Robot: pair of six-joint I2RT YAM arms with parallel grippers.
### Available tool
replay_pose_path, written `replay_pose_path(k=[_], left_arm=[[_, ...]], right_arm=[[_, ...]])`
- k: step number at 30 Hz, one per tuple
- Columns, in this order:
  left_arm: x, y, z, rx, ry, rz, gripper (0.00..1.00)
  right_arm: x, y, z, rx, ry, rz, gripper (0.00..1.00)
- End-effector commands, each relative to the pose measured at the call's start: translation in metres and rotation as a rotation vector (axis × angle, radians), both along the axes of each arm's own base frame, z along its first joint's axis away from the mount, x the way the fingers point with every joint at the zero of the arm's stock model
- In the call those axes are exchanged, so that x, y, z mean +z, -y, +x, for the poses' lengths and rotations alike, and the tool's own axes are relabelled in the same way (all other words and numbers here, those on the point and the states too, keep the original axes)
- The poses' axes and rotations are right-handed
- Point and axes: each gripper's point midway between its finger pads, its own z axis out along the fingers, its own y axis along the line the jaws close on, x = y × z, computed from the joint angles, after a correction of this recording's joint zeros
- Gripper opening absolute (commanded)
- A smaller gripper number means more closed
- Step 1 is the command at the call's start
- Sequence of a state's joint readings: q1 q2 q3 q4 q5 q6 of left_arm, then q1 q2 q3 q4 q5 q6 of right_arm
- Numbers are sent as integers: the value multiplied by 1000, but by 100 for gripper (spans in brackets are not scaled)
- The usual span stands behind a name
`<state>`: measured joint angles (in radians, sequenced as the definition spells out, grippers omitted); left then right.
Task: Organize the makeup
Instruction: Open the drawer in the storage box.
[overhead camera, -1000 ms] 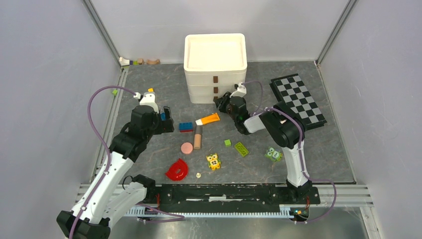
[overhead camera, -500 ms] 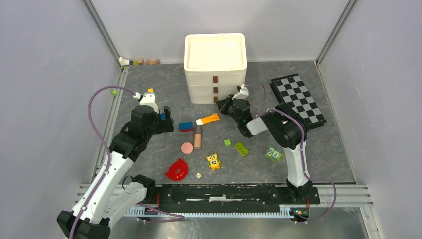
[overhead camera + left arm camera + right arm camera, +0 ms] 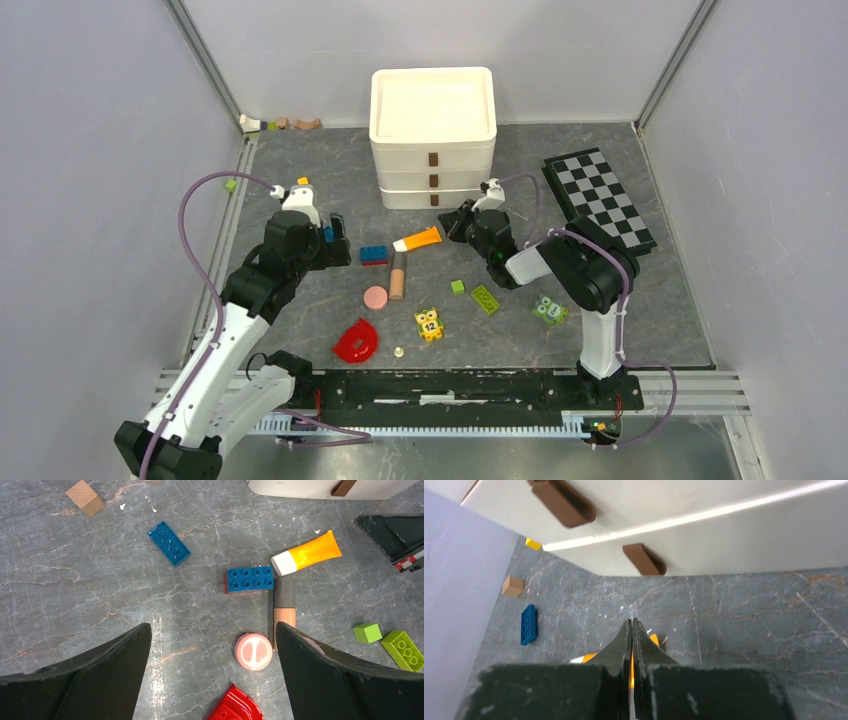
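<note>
The makeup lies mid-table. An orange tube with a white cap point(image 3: 418, 239) point(image 3: 310, 552) rests at a slant, a beige stick point(image 3: 398, 275) point(image 3: 284, 607) just below it, and a round pink disc point(image 3: 375, 297) point(image 3: 253, 651) beside the stick's end. My left gripper point(image 3: 338, 242) point(image 3: 212, 630) hovers wide open to the left of these, nothing between its fingers. My right gripper point(image 3: 454, 222) point(image 3: 632, 622) is shut and empty, low over the tube's orange end point(image 3: 653, 639), in front of the bottom drawer. No pencil or packets show.
A white three-drawer unit point(image 3: 433, 130) with brown handles stands at the back, a checkerboard point(image 3: 598, 200) to its right. Blue bricks point(image 3: 249, 578) point(image 3: 169, 542), green bricks point(image 3: 486, 299), owl blocks point(image 3: 429, 323) point(image 3: 549, 309) and a red half-ring point(image 3: 357, 341) are scattered around.
My right gripper has closed from partly open and drawn slightly right and back from the drawers. The tube and the left arm have not moved.
</note>
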<state>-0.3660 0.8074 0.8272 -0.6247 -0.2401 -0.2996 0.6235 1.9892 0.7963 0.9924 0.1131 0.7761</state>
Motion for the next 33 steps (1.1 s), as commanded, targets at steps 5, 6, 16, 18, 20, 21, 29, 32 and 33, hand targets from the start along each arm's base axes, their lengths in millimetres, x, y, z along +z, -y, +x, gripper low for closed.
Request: replay_pose_path(k=[5,6,16,18,20,21,29,32,33], left_arm=[[6,3,7,-28,35,6,100],[6,3,7,-28,35,6,100],[7,3,7,-26,37,7,100],[7,3,7,-27,37,6,100],[7,2,7,-26,36,8,100],[7,2,7,-26,38,8,100],[6,3,7,-26,37,8,100],[6,2,7,-24,36,10,100],[6,1,8,-21,37,12,100]], right_arm=[[24,-7,-13,30,79,-56,7],[24,-7,-9,26,73,-62,16],[10,-13,26,-14,22,-55,59],[4,-14,32,-16,3,-63,60],[-2,-15,36,-15,-14,-72,60],[-3,-15,38,-18,-17,-74,61],[-7,-12,45,-25,-13,-58,60],[-6,-14,48,-11,-6,-34,59],[-5,-14,49,-8,-3,-26,59]])
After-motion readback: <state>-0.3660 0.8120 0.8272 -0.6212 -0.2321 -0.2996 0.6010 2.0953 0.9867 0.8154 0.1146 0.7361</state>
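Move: The bottom drawer's brown handle lies about 6 cm ahead of the right hand, 2 cm to its left and 2 cm lower. The middle handle sits some 7 cm straight above that one; the orange tube lies about 5 cm left of the hand, 2 cm back and 6 cm below. From the left hand, the bottom handle is roughly 20 cm ahead, 20 cm right and 14 cm down. The right hand backs 2 cm, opens, then reaches about 5 cm forward, sinking late towards the bottom drawer's handle. ##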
